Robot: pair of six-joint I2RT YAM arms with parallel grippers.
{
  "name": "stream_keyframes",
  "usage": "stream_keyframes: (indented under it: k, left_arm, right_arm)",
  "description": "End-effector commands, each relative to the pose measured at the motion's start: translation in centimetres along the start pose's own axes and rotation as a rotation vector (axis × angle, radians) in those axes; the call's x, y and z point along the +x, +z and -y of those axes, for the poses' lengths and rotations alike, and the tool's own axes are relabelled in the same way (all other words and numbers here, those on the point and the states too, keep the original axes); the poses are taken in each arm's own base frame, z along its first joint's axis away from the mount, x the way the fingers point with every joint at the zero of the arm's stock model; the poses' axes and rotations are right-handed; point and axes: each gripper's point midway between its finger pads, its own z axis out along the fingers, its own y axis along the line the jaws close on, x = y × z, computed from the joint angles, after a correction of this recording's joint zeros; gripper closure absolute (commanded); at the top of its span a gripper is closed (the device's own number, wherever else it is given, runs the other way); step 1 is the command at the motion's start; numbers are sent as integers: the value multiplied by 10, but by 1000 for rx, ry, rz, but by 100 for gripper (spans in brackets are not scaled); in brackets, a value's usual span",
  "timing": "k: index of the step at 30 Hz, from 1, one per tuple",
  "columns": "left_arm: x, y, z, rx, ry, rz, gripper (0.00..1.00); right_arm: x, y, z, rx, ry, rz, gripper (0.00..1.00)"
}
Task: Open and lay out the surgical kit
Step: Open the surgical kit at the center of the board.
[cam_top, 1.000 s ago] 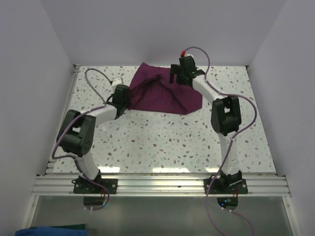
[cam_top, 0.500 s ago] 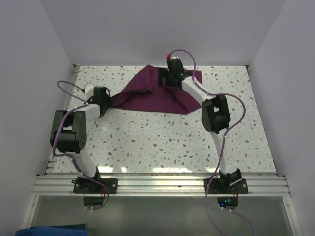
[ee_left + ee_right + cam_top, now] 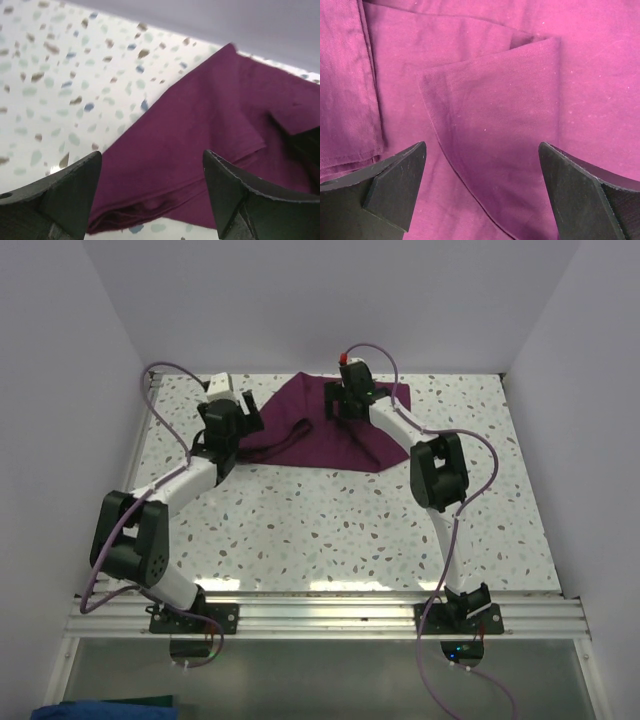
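The surgical kit shows only as a dark purple cloth wrap (image 3: 320,440), folded and creased at the far middle of the speckled table. My left gripper (image 3: 250,420) hovers open over the wrap's left corner. In the left wrist view the cloth (image 3: 200,120) lies below the left gripper (image 3: 151,167), with a bunched fold at its near edge and nothing between the fingers. My right gripper (image 3: 340,405) stands open above the wrap's far part. In the right wrist view a folded flap (image 3: 495,115) lies under the right gripper (image 3: 482,150). Whatever is inside the wrap is hidden.
White walls close in the speckled table (image 3: 330,530) on the left, back and right. An aluminium rail (image 3: 330,615) with both arm bases runs along the near edge. Purple cables (image 3: 170,390) loop over each arm.
The left gripper pulled the wrap's left corner out to the left, then opened and let it go, moving up and back over the corner. The right gripper shifted a little left.
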Motion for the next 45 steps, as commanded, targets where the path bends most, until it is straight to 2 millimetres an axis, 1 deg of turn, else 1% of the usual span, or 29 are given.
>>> stream_keyframes:
  k: [1,2,4,5,6,7,8,9,10,11,12,14,15,17,18,23,24,26,27,29,32,33,35,36,38,40,41,44,45]
  left_arm:
    - [-40,-9,45,246,109,135,14]
    - [-45,-9,56,287,153,145,14]
    - [-28,-7,81,363,226,98,14]
    - [-37,-7,95,390,278,119,14]
    - [-18,-3,109,409,326,74,14]
    - [-14,-1,117,415,358,69,14]
    - [-25,2,129,420,390,93,14]
    - [-2,11,134,407,428,34,14]
    - [2,15,138,400,442,21,14]
    - [-3,19,145,401,453,18,14]
    - [14,27,149,400,468,-15,14]
    - [17,33,157,400,475,-26,14]
    - [31,41,156,388,487,-54,14]
    - [34,49,159,379,493,-66,14]
    - [50,55,156,372,508,-104,14]
    - [70,69,156,332,533,-146,14]
    - [80,74,151,313,544,-168,14]
    - [81,79,152,296,549,-170,14]
    - [90,84,145,268,561,-191,15]
    - [88,89,144,246,562,-189,17]
    - [86,94,141,206,558,-180,28]
    - [84,96,138,185,556,-174,40]
    - [75,99,139,167,554,-156,56]
    - [72,101,136,142,559,-149,77]
    - [57,105,137,105,548,-115,97]
    - [50,109,123,40,557,-117,100]
    - [40,111,121,25,544,-100,100]
    - [7,122,89,-72,462,-58,100]
    - [-6,133,61,-120,419,-56,100]
  right_arm:
    - [-26,-15,2,6,-9,65,2]
    - [-26,-15,1,5,-10,65,2]
    - [-26,-16,3,6,-12,68,2]
    - [-25,-16,3,7,-12,67,1]
    - [-26,-16,3,8,-13,70,2]
    - [-25,-16,5,13,-12,68,2]
    - [-25,-16,6,13,-11,68,2]
    - [-26,-16,7,14,-9,71,2]
    - [-25,-16,8,15,-9,68,1]
    - [-26,-17,11,18,-6,71,2]
    - [-27,-18,13,21,-3,75,2]
    - [-26,-18,16,25,1,74,2]
    - [-27,-18,20,29,8,75,2]
    - [-26,-18,26,34,16,71,1]
    - [-27,-18,29,34,26,73,2]
    - [-25,-17,40,39,47,68,2]
    - [-26,-17,43,44,54,69,2]
    - [-25,-15,45,42,57,67,2]
    - [-24,-14,46,41,61,65,2]
    - [-24,-14,46,41,62,65,2]
    - [-23,-12,50,47,66,61,2]
    - [-22,-11,50,45,67,60,2]
    - [-22,-11,51,48,67,59,2]
    - [-21,-10,53,49,69,58,2]
    - [-21,-9,56,52,73,55,2]
    - [-22,-9,57,50,78,56,2]
    - [-21,-8,59,52,81,54,2]
    - [-21,-8,62,50,84,53,2]
    - [-21,-8,61,47,87,53,2]
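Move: The raised inner corner of the kit's left flap lies about 7 cm ahead of my left hand, 13 cm to its right and 11 cm below. The cloth's far peak is some 20 cm ahead and 12 cm right; the right-hand fold is roughly 3 cm ahead and 26 cm right, both 12 cm down. My right hand has that fold about 6 cm back, 5 cm right and 4 cm below, and the left flap's corner 7 cm left, 2 cm back. I swing my open left hand some 16 cm right and a little forward, over the left flap, turning it about 30 degrees clockwise, then sink it about 13 cm, tipping the fingers down, pinch the flap's free edge and begin lifting it forward and left. My open right hand eases about 6 cm right and 3 cm down, its left finger nudging the right-hand fold. ##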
